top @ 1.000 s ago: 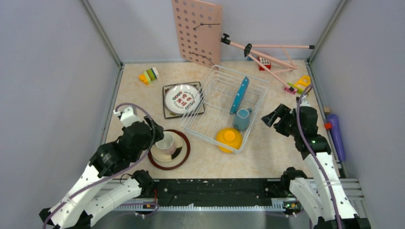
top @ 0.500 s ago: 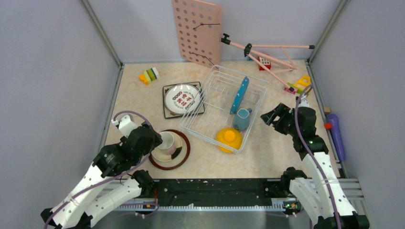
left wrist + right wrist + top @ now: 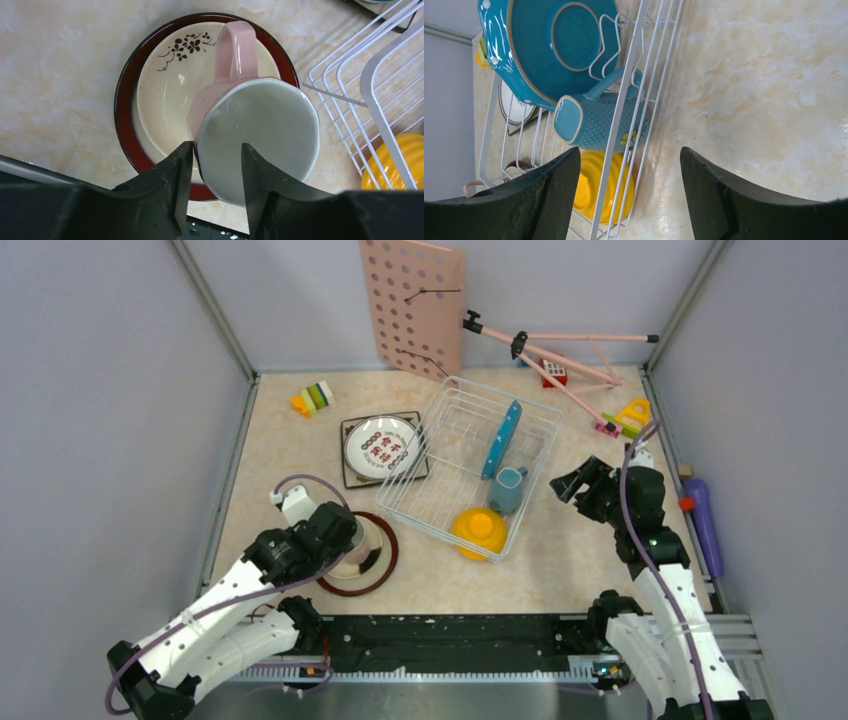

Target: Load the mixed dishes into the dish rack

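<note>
The pink cup (image 3: 260,125) stands on the cream plate (image 3: 165,100), which lies in the brown-rimmed plate (image 3: 380,565). My left gripper (image 3: 216,147) straddles the cup's near wall: one finger touches the outside, the other is inside, still a gap off the wall. The dish rack (image 3: 505,397) holds the blue polka-dot plate (image 3: 501,438) on edge, the blue-grey mug (image 3: 507,490) and the yellow bowl (image 3: 479,530). Left of the rack, the white plate with characters (image 3: 381,445) lies on the square floral plate (image 3: 350,478). My right gripper (image 3: 565,485) hovers open beside the rack, empty.
A pink pegboard (image 3: 412,305) leans on the back wall, with a pink stand (image 3: 550,355) lying beside it. Toy blocks (image 3: 312,398) sit at the back left and a yellow toy (image 3: 630,415) at the back right. A purple bottle (image 3: 703,520) lies beyond the right edge.
My left arm has come down over the pink cup, and its jaws have narrowed around the cup's wall. The right arm has barely moved.
</note>
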Controlling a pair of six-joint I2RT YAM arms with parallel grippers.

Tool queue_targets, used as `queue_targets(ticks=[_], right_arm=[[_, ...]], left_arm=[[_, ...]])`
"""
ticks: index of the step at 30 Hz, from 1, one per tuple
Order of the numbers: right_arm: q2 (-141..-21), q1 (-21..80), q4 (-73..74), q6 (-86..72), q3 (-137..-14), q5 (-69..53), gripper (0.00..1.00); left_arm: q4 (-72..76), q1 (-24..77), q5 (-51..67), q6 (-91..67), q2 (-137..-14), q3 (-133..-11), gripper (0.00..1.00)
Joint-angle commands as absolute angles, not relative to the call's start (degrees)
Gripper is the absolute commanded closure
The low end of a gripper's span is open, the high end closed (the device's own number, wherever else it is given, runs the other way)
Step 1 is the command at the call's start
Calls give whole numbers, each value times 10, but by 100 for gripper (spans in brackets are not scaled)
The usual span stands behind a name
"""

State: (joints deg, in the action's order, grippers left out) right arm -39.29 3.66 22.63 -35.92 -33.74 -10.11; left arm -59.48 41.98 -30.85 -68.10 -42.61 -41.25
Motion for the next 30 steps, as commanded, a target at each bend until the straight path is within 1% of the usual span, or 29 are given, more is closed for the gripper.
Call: queue_targets(ticks=[1, 4, 5, 6, 9, 21, 26, 30], right_arm=[[-383, 41, 221, -347, -359, -83, 28], [-386, 41, 224, -346, -365, -80, 28], [-387, 40, 222, -346, -365, -80, 28], [-387, 41, 221, -346, -365, -81, 28], [-388, 41, 214, -352, -362, -84, 28], [-395, 41, 210, -347, -367, -94, 27], [-399, 40, 199, -340, -372, -113, 27], [-399, 41, 181, -325, -376, -157, 27]], left_arm=[[-564, 416, -311, -696, -427, -409, 59], [-582, 417, -314, -690, -422, -423, 60], [-585, 416, -312, -686, -419, -425, 64], [-582, 417, -307, -683, -416, -423, 69], [-570, 416, -291, -674, -408, -410, 100], [-645, 417, -341, -655, -355, -499, 100], [-628, 416, -310, -613, -330, -545, 100], [-627, 416, -299, -594, -321, -593, 100]])
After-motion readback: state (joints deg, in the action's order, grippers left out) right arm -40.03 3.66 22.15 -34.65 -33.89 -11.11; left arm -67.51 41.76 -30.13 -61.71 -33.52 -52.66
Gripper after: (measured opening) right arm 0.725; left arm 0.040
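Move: The pink mug stands upright under the left hand, the fingers astride the left side of its rim; its middle is roughly 2 cm ahead, 3 cm right and 4 cm below. It sits on the cream bowl in the brown-rimmed plate, whose middle is about 8 cm below and also 2 cm ahead, 3 cm right. From the left hand, the dish rack is centred some 20 cm ahead and 27 cm right, the white plate about 26 cm ahead and 10 cm right. From the right hand, the mug is roughly 38 cm left and 7 cm back. Staying in place at first, the left hand closes its half-open fingers, one inside the pink mug and one outside, until they pinch the left wall at the rim. It eases back and left by 1 to 2 cm, then rises straight up about 7 cm, away from the bowl and plate, keeping the pinch while the wrist tips up some 10 degrees. ##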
